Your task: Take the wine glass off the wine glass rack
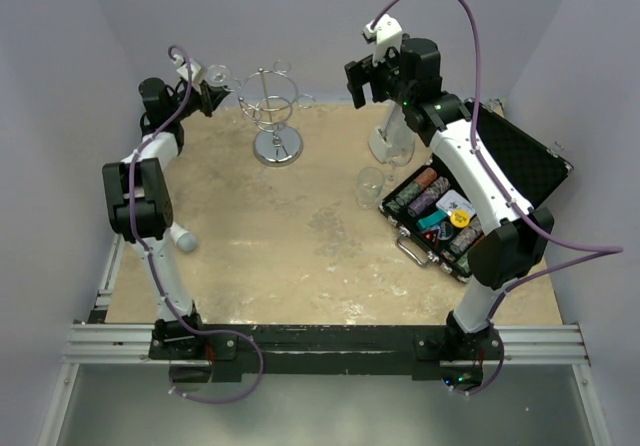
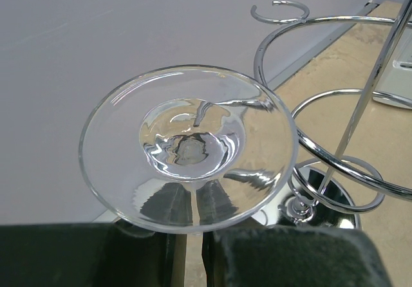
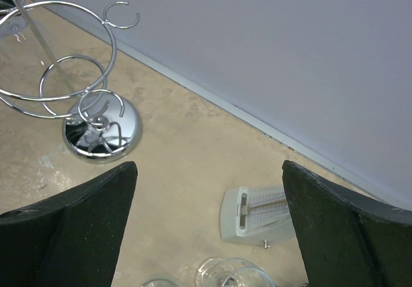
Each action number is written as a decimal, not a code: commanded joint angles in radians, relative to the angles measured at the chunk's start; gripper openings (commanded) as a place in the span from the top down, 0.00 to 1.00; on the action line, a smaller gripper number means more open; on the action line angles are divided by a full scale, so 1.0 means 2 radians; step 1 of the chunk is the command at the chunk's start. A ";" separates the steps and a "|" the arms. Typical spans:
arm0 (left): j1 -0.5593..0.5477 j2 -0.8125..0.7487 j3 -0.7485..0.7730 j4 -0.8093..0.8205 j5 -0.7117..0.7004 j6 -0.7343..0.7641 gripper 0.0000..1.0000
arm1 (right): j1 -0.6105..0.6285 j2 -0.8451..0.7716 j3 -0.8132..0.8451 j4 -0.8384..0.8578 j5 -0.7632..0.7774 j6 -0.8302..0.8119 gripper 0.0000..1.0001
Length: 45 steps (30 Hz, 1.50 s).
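Observation:
The wine glass (image 2: 187,148) points its round foot at the left wrist camera. Its stem runs back into the narrow gap between my left gripper (image 2: 193,239) jaws, which are shut on it. In the top view the wine glass (image 1: 218,73) hangs in the air at the back left, just left of the wine glass rack (image 1: 272,106), beside one curled arm. The wine glass rack (image 2: 335,171) is chrome wire on a shiny disc base. My right gripper (image 1: 375,74) stands open high above the table, nothing between its fingers (image 3: 96,222).
A grey wedge metronome (image 1: 390,141) (image 3: 257,213) stands right of the rack. A second clear glass (image 1: 371,186) (image 3: 235,277) sits near it. An open black case of poker chips (image 1: 470,201) fills the right side. A small white cylinder (image 1: 183,238) lies by the left arm.

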 commanded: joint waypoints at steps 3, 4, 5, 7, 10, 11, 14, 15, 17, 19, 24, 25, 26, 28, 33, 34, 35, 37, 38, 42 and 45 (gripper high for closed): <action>0.011 -0.041 0.003 0.027 -0.002 0.015 1.00 | 0.003 0.005 0.015 0.019 -0.002 0.008 0.02; 0.013 -0.040 0.002 0.026 -0.003 0.015 1.00 | 0.003 0.006 0.015 0.018 -0.002 0.008 0.02; 0.014 -0.041 0.002 0.026 -0.004 0.015 1.00 | 0.004 0.006 0.016 0.019 -0.002 0.008 0.02; 0.015 -0.041 0.002 0.025 -0.005 0.015 1.00 | 0.004 0.006 0.016 0.019 -0.002 0.007 0.02; 0.018 -0.045 0.002 0.025 -0.007 0.012 1.00 | 0.004 0.006 0.018 0.018 -0.003 0.008 0.02; 0.020 -0.046 0.002 0.025 -0.007 0.010 1.00 | 0.004 0.006 0.019 0.018 -0.004 0.008 0.02; 0.026 -0.058 0.000 0.020 -0.010 -0.001 1.00 | 0.005 0.007 0.021 0.019 -0.005 0.007 0.02; 0.029 -0.066 -0.002 0.016 -0.011 -0.005 1.00 | 0.005 0.008 0.022 0.020 -0.006 0.007 0.02; 0.036 -0.084 -0.006 0.002 -0.019 -0.009 1.00 | 0.005 0.008 0.026 0.023 -0.010 0.007 0.02; 0.044 -0.105 -0.010 -0.016 -0.022 -0.032 1.00 | 0.005 0.010 0.029 0.026 -0.015 0.007 0.02; 0.061 -0.165 -0.005 -0.108 -0.026 -0.078 1.00 | 0.005 0.016 0.048 0.029 -0.038 -0.010 0.02; 0.063 -0.176 -0.002 -0.134 -0.025 -0.084 1.00 | 0.005 0.017 0.052 0.029 -0.044 -0.015 0.02; 0.064 -0.189 -0.001 -0.160 -0.018 -0.084 1.00 | 0.005 0.016 0.052 0.034 -0.044 -0.025 0.02; 0.066 -0.213 -0.001 -0.203 -0.006 -0.086 1.00 | 0.004 0.007 0.040 0.056 -0.047 -0.048 0.02; 0.067 -0.270 0.000 -0.325 0.039 -0.093 1.00 | 0.005 -0.039 -0.030 0.136 -0.092 -0.098 0.02; 0.067 -0.279 -0.001 -0.342 0.050 -0.103 1.00 | 0.006 -0.046 -0.044 0.148 -0.101 -0.102 0.02; 0.067 -0.284 -0.003 -0.358 0.066 -0.120 1.00 | 0.007 -0.054 -0.053 0.156 -0.119 -0.106 0.02; 0.067 -0.295 -0.012 -0.387 0.092 -0.151 1.00 | 0.010 -0.069 -0.069 0.156 -0.165 -0.139 0.02; 0.067 -0.302 -0.021 -0.395 0.101 -0.169 1.00 | 0.014 -0.078 -0.082 0.161 -0.182 -0.150 0.02; 0.066 -0.335 -0.074 -0.432 0.129 -0.221 1.00 | 0.058 -0.112 -0.137 0.163 -0.209 -0.239 0.02; 0.067 -0.358 -0.127 -0.442 0.150 -0.244 1.00 | 0.095 -0.147 -0.203 0.159 -0.226 -0.335 0.02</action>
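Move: My left hand already holds the wine glass by its stem, rim up, close by a left-side hook of the rack. The rack's middle is about 12 cm to this hand's right, 2 cm back and 5 cm lower. Clear table for the glass lies some 22 cm back and 22 cm below, with the white tube about 23 cm back and 10 cm left. From my empty right hand, the glass is roughly 33 cm left, 10 cm ahead and 15 cm lower. With my left fingers still shut on the stem, I ease the glass slowly left, away from the hook, then lift it about 14 cm and swing it some 20 cm back towards me, sinking slightly and drifting back right at the end. The hand rolls about 35 degrees, tipping the rim forward and left. Late on, my open, empty right hand goes about 8 cm back and 7 cm left, rising slightly, turning counter-clockwise and tilting up. ##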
